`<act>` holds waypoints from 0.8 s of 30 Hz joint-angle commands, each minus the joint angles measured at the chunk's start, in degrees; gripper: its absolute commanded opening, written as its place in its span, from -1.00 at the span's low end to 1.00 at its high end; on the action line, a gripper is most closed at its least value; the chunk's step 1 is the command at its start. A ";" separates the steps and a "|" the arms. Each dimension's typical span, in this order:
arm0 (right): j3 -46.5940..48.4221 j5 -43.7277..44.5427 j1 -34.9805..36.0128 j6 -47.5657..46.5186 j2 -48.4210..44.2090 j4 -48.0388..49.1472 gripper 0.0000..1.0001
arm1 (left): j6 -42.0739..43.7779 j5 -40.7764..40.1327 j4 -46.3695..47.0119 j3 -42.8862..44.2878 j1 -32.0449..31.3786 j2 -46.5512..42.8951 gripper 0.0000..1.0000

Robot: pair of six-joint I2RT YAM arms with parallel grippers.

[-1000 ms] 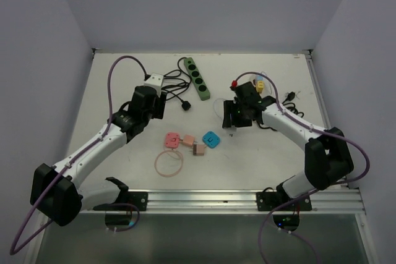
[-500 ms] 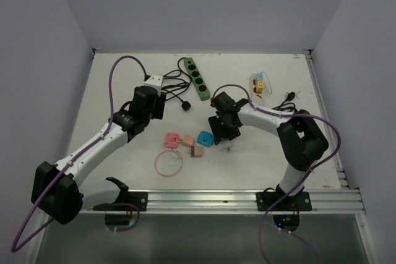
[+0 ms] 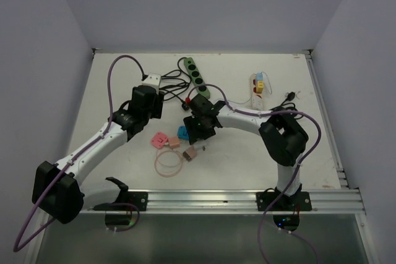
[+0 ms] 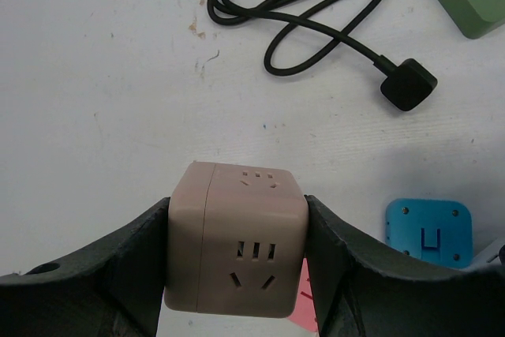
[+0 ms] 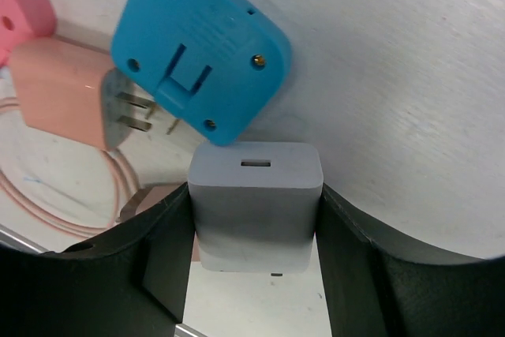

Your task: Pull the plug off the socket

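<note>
My left gripper [image 4: 237, 262] is shut on a beige cube socket [image 4: 237, 238] and holds it above the table. In the top view the cube [image 3: 151, 80] sits at that gripper's [image 3: 149, 91] tip, left of centre. My right gripper [image 5: 255, 222] is shut on a grey-white charger plug [image 5: 255, 199] with a USB slot on its face. In the top view the right gripper [image 3: 199, 129] is at the table's centre. The charger is apart from the cube; nothing is plugged into the cube's visible faces.
A blue adapter [image 5: 197, 53] lies just beyond the charger, also seen in the top view [image 3: 183, 132]. Pink adapters [image 3: 159, 140], a brown adapter [image 3: 190, 152] and a pink cable loop [image 3: 168, 162] lie nearby. A green power strip [image 3: 195, 75], a black plug [image 4: 407, 88] and a white power strip [image 3: 258, 86] lie farther back.
My right arm has swept left from near the white strip to the centre. The blue and pink adapters have shifted left. My left arm has barely moved.
</note>
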 commanded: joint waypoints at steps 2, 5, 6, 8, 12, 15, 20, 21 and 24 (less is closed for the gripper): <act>0.85 -1.23 0.44 3.17 -1.09 6.00 -0.15 | -1.91 -1.91 1.29 2.93 1.07 0.29 -1.00; -1.52 -1.22 0.44 3.61 -5.65 8.63 0.22 | -2.70 -1.22 1.29 2.93 2.04 0.81 -1.00; -2.22 -1.40 0.35 3.61 -6.89 9.42 0.28 | -2.87 -0.78 1.38 2.93 2.21 1.16 -1.00; -3.98 -1.57 0.44 3.27 -10.75 11.09 0.46 | -3.14 0.45 1.47 3.11 3.17 2.65 -0.98; -6.44 -0.79 0.35 2.47 -17.08 12.24 0.73 | -4.54 2.12 0.77 5.91 5.72 7.39 -0.90; -7.24 0.97 0.35 0.98 -21.74 11.63 0.83 | -6.47 5.02 -1.51 9.08 9.59 13.45 -0.84; -10.75 7.55 0.35 -1.57 -29.91 9.26 0.87 | -8.76 6.70 -5.47 17.25 17.14 24.79 -0.82; -12.32 9.74 0.17 -1.75 -31.15 9.17 0.88 | -8.76 6.79 -5.73 19.87 18.03 26.29 -0.81; -14.98 12.22 0.00 -2.36 -34.75 9.08 0.90 | -9.03 7.14 -8.37 26.39 21.02 33.24 -0.78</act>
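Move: The right fingers hold the white plug down at table level. The blue plug lies about 5 cm ahead and 5 cm left of that hand, the orange plug 9 cm left and level, and the brown plug 5 cm back and 3 cm left. The left hand holds the beige socket; open table for it lies roughly 12 cm ahead, 12 cm left and 14 cm below, with the black cable about 23 cm ahead and 6 cm right. The right fingers let go of the white plug, opening wide after a nudge of 1 to 2 cm left, then the hand lifts about 15 cm clear, tilting up some 30 degrees and easing right near the top. Meanwhile the left arm, slow at first, keeps its grip on the beige socket and carries it forward, left and down towards open table left of the black cable, about 8 cm each way, tipping down and turning counter-clockwise. ##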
